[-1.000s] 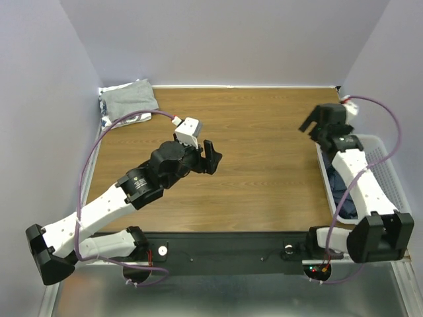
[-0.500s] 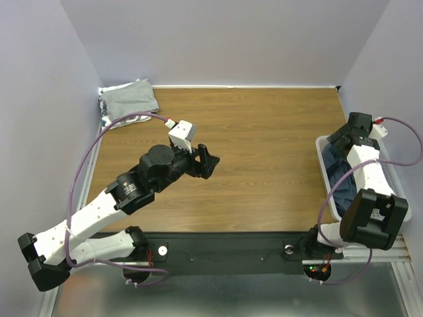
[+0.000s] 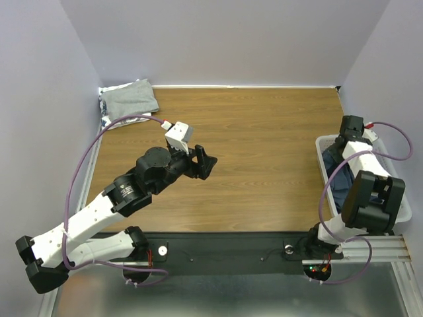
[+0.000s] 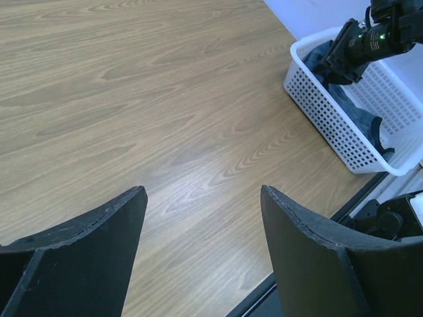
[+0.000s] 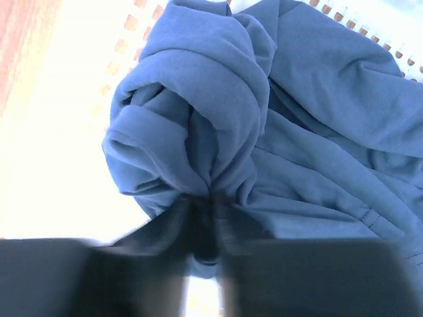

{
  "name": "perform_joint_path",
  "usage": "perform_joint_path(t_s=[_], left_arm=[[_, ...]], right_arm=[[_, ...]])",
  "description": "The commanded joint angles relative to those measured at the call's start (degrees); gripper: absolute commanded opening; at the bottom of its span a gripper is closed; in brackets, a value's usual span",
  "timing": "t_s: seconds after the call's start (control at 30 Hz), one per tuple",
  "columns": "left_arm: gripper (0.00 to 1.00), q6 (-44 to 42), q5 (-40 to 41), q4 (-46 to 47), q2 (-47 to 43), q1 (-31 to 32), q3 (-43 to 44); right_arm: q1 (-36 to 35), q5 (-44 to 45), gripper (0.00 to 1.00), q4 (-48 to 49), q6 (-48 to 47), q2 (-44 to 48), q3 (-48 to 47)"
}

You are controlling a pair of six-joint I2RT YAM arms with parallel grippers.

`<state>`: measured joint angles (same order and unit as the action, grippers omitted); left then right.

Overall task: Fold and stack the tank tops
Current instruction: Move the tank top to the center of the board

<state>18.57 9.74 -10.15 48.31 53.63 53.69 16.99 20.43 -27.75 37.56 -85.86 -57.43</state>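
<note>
A slate-blue tank top (image 5: pixel 218 86) lies crumpled in the white mesh basket (image 5: pixel 132 26). My right gripper (image 5: pixel 206 218) reaches down into the basket, its jaws pinched on a gathered fold of this top. From above, the right gripper (image 3: pixel 345 139) is at the basket's far end over the blue tank top (image 3: pixel 337 177). A folded light grey tank top (image 3: pixel 131 98) rests at the far left corner on a black-and-white patterned one (image 3: pixel 107 117). My left gripper (image 3: pixel 206 160) hovers open and empty over mid-table; its left wrist view shows the left gripper (image 4: pixel 201 218) above bare wood.
The white basket (image 3: pixel 398 198) stands at the table's right edge, also seen as the basket (image 4: pixel 330 125) in the left wrist view. The wooden table (image 3: pixel 264 152) is walled by lavender panels at back and sides. A black rail runs along the near edge.
The right arm swung from above the table's right side down into the basket, and its jaws closed on the blue top. The left arm drew back slightly toward the near left, still open.
</note>
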Motion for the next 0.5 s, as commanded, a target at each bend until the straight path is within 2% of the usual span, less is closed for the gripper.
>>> perform_joint_path(t_s=[0.0,0.07,0.17,0.3,0.47], left_arm=[[0.81,-0.1,0.7,2.1,0.0,0.0,-0.3],[0.81,0.0,0.8,2.2,-0.1,0.0,-0.3],[0.81,0.0,0.7,2.2,-0.1,0.0,-0.3],[0.81,0.0,0.7,2.4,0.2,0.0,-0.1],[0.81,-0.2,1.9,2.3,-0.1,0.0,0.2]], right_arm=[[1.2,0.6,0.16,2.4,-0.7,3.8,-0.2],[1.6,0.6,0.06,2.2,-1.8,6.2,-0.8],[1.7,0.8,0.00,-0.2,-2.8,11.1,-5.2],[1.7,0.0,0.00,-4.4,-2.8,15.1,-14.4],[1.7,-6.0,0.00,-7.3,-3.4,18.3,-29.2]])
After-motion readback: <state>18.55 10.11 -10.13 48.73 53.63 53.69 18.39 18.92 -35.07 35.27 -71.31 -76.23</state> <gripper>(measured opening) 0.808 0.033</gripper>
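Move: Just behind the right fingers lies the bulk of the tank top, its middle about 7 cm back, 1 cm right and 2 cm below, with bunched cloth already between the pads. The basket's middle is some 11 cm back, 6 cm right and 4 cm below. The board's center lies roughly 42 cm left, 4 cm back and 4 cm below. From the idle left hand, the tank top is about 43 cm right, 6 cm ahead and 28 cm below. Shutting the rest of the way on the bunched cloth, the right fingers pinch the tank top near its far end; the hand then climbs almost straight up out of the basket, slowly at first and then fast, about 20 cm in all. As it rises, the wrist tips the fingers up by some 25 degrees towards level, keeping the pinch. ##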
